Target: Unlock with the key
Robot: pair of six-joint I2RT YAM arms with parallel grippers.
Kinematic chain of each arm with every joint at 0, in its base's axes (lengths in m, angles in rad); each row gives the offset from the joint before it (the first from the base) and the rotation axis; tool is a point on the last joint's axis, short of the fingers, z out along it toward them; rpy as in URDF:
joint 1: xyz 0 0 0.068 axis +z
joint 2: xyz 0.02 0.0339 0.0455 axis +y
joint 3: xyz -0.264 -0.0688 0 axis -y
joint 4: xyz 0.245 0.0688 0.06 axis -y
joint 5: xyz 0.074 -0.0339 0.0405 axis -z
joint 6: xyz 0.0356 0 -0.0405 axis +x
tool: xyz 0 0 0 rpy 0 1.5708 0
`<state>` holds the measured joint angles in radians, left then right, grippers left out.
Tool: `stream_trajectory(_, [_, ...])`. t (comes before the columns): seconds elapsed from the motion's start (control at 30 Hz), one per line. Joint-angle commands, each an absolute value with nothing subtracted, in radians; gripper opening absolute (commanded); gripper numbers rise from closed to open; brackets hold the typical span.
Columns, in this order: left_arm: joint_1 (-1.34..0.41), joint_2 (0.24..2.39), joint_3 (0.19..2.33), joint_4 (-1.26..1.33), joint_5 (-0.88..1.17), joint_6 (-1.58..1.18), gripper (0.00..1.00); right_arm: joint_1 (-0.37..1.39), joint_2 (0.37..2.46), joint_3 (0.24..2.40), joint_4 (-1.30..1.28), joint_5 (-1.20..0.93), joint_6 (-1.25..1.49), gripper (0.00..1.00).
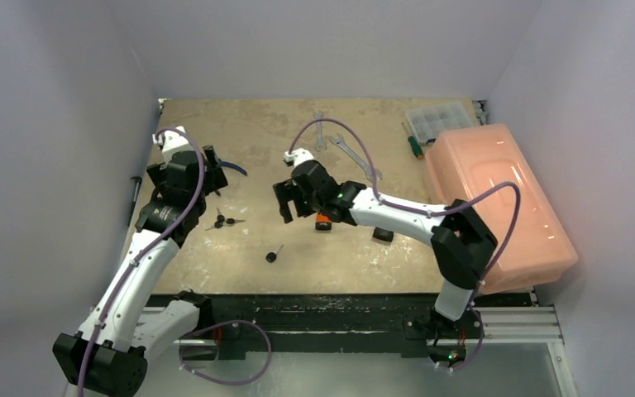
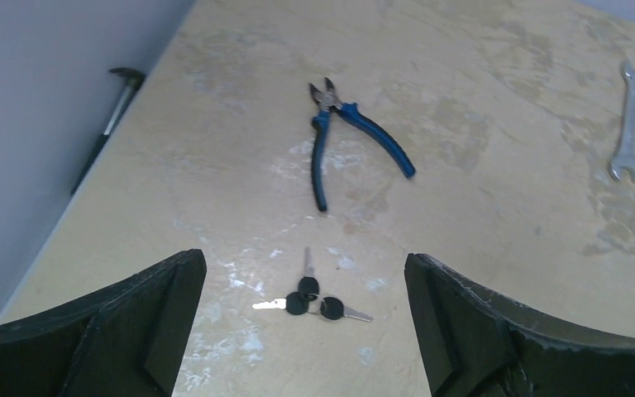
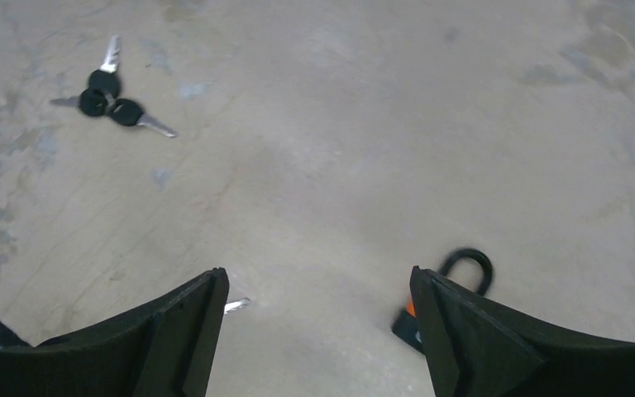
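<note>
A small orange and black padlock (image 1: pixel 323 222) lies on the table under my right wrist; in the right wrist view its black shackle (image 3: pixel 469 263) sticks out from behind the right finger. My right gripper (image 1: pixel 288 205) (image 3: pixel 318 277) hangs open and empty just left of the lock. A single black-headed key (image 1: pixel 274 255) lies nearer the front, and its silver tip (image 3: pixel 236 305) peeks past the left finger. A bunch of three black-headed keys (image 1: pixel 225 221) (image 2: pixel 310 299) (image 3: pixel 112 95) lies below my left gripper (image 1: pixel 213 179) (image 2: pixel 304 260), which is open and empty above it.
Blue-handled pliers (image 2: pixel 355 136) lie beyond the key bunch. Wrenches (image 1: pixel 354 153) (image 2: pixel 628 124) lie at the back middle. A small black block (image 1: pixel 383 235) sits right of the padlock. A pink bin (image 1: pixel 496 198), a screwdriver (image 1: pixel 413 142) and a clear parts box (image 1: pixel 440 118) fill the right side.
</note>
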<state>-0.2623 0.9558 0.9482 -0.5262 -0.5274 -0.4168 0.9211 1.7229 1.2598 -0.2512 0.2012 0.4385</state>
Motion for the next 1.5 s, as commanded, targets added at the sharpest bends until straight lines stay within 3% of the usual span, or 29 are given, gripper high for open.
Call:
stream_trajectory(0.0, [-0.264, 0.903, 0.993, -0.558, -0.709, -0.479, 0.99, 0.997, 1.809, 1.391, -0.169, 0.081, 0.161, 0.90])
stream_trajectory(0.47, [-0.265, 0.859, 0.985, -0.560, -0.717, -0.474, 0.99, 1.043, 2.157, 1.758, -0.195, -0.053, -0.010, 0.84])
stream_trajectory(0.8, [-0.269, 0.856, 0.986, -0.549, -0.695, -0.466, 0.99, 1.055, 2.291, 1.881, -0.190, -0.084, -0.064, 0.80])
stream_trajectory(1.47, [-0.272, 0.872, 0.979, -0.532, -0.663, -0.448, 0.98, 1.089, 2.490, 2.043, -0.194, -0.045, -0.097, 0.46])
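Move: The bunch of keys lies about 22 cm to the right hand's left, level with it fore and aft, and some 11 cm below. At the same depth, the blue pliers lie roughly 15 cm beyond the keys and a loose key about 7 cm left and 8 cm back of the right hand; the orange padlock is about 7 cm to this hand's right and 1 cm ahead. From the left hand the keys are almost straight below, about 22 cm down, 3 cm right and 1 cm ahead. The right hand heads for the bunch of keys, first sweeping nearly level to the left, then sinking as it goes on: some 20 cm left and 9 cm down in all. It turns counter-clockwise about 40 degrees and half closes its fingers until the tips straddle the nearest key; contact can't be made out. The left hand backs off a few centimetres left, back and up, fingers still open. ##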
